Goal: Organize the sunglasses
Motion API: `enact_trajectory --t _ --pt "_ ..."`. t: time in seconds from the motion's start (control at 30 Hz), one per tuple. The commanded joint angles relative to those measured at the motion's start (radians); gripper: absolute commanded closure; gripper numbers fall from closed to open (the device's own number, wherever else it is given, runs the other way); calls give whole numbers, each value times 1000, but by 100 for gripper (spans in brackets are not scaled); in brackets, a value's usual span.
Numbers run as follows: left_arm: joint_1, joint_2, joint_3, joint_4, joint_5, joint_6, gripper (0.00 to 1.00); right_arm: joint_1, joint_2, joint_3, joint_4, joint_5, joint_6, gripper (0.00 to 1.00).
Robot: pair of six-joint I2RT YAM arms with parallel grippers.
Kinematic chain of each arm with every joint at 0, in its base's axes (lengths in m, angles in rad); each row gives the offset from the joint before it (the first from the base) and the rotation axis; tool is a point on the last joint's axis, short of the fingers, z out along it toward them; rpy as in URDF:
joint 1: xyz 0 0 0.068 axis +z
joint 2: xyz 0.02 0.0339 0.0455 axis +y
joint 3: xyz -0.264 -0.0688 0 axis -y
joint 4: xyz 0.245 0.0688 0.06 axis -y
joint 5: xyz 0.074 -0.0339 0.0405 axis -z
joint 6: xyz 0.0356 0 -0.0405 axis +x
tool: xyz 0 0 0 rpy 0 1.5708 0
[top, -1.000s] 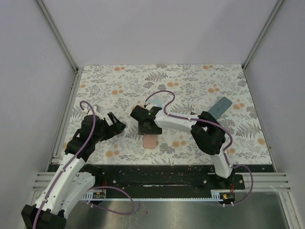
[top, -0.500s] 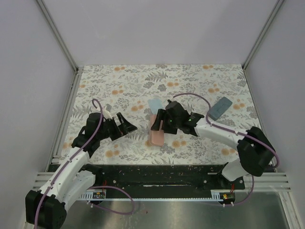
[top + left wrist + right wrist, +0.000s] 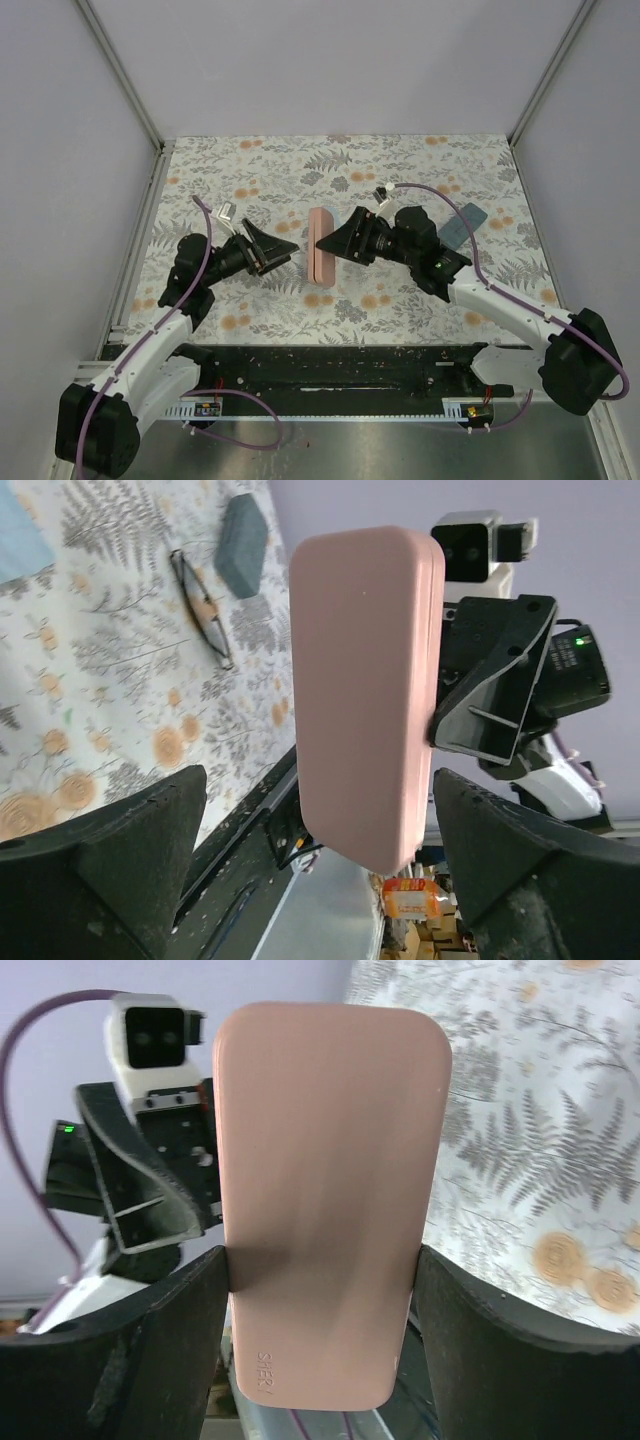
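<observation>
My right gripper (image 3: pixel 325 1290) is shut on a pink oblong case (image 3: pixel 330 1180), both fingers pressed on its long sides. It holds the case (image 3: pixel 321 258) up off the floral table, standing on edge. My left gripper (image 3: pixel 283 252) is open and points at the case from the left, a small gap away. In the left wrist view the case (image 3: pixel 365 690) fills the space ahead of the open left gripper (image 3: pixel 315 810), touching neither finger. One pair of sunglasses (image 3: pixel 204 608) with a thin dark frame lies folded on the table beyond; under the right arm, it is hidden from above.
A blue-grey case (image 3: pixel 466 221) lies at the right of the table (image 3: pixel 250 180), partly behind my right arm; it (image 3: pixel 240 546) shows past the sunglasses. A light blue cloth (image 3: pixel 18 535) sits at that view's corner. A black rail (image 3: pixel 330 365) runs along the near edge.
My right arm has lifted the pink case off the table and swung it up on edge. The left gripper has moved right toward it.
</observation>
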Motion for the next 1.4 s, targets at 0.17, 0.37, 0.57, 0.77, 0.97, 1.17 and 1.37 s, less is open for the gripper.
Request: enact_trajectory --t 0.17,0.37,0.57,0.77,0.97,1.17,1.37 --pt "-63 35 102 226 31 -121 1 -13 -13 -16 322 -153 184 59" --pt "-100 66 97 287 23 -150 2 -14 0 -25 377 -168 229 59" --pt "-104 78 83 324 28 -167 20 -13 11 -39 433 -180 270 60" --pt "-106 84 76 327 28 -164 24 -14 20 -36 428 -186 275 61" --pt "-109 102 76 326 25 -152 31 -14 33 -39 445 -194 287 59" --pt "-123 116 102 264 12 -109 37 -13 50 -30 440 -209 284 46" --pt "-137 125 119 232 2 -82 40 -14 53 -31 440 -213 284 39"
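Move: The pink case hangs closed in the right fingers, long side running fore and aft, its middle only about 2 cm left of the right hand point. From the empty left hand it lies about 6 cm to the right, 1 cm ahead and perhaps 2 cm higher. A pale blue cloth lies on the table some 19 cm ahead, 9 cm right and 21 cm below that hand; the sunglasses lie about 26 cm right, 6 ahead and 22 below the right hand. Wide open at first, the left hand climbs about 5 cm and goes some 3 cm right onto the near face of the pink case, its fingertips tipping up slightly, then stays nearly in place and closes about a third of its range until its fingers pinch the case by its two sides. Meanwhile the right hand keeps its unchanged grip on the opposite half and brings the case up to meet it, rising about 5 cm and sinking back one, drifting 2 cm left towards the left hand while its fingertips tilt up some 15 degrees. ##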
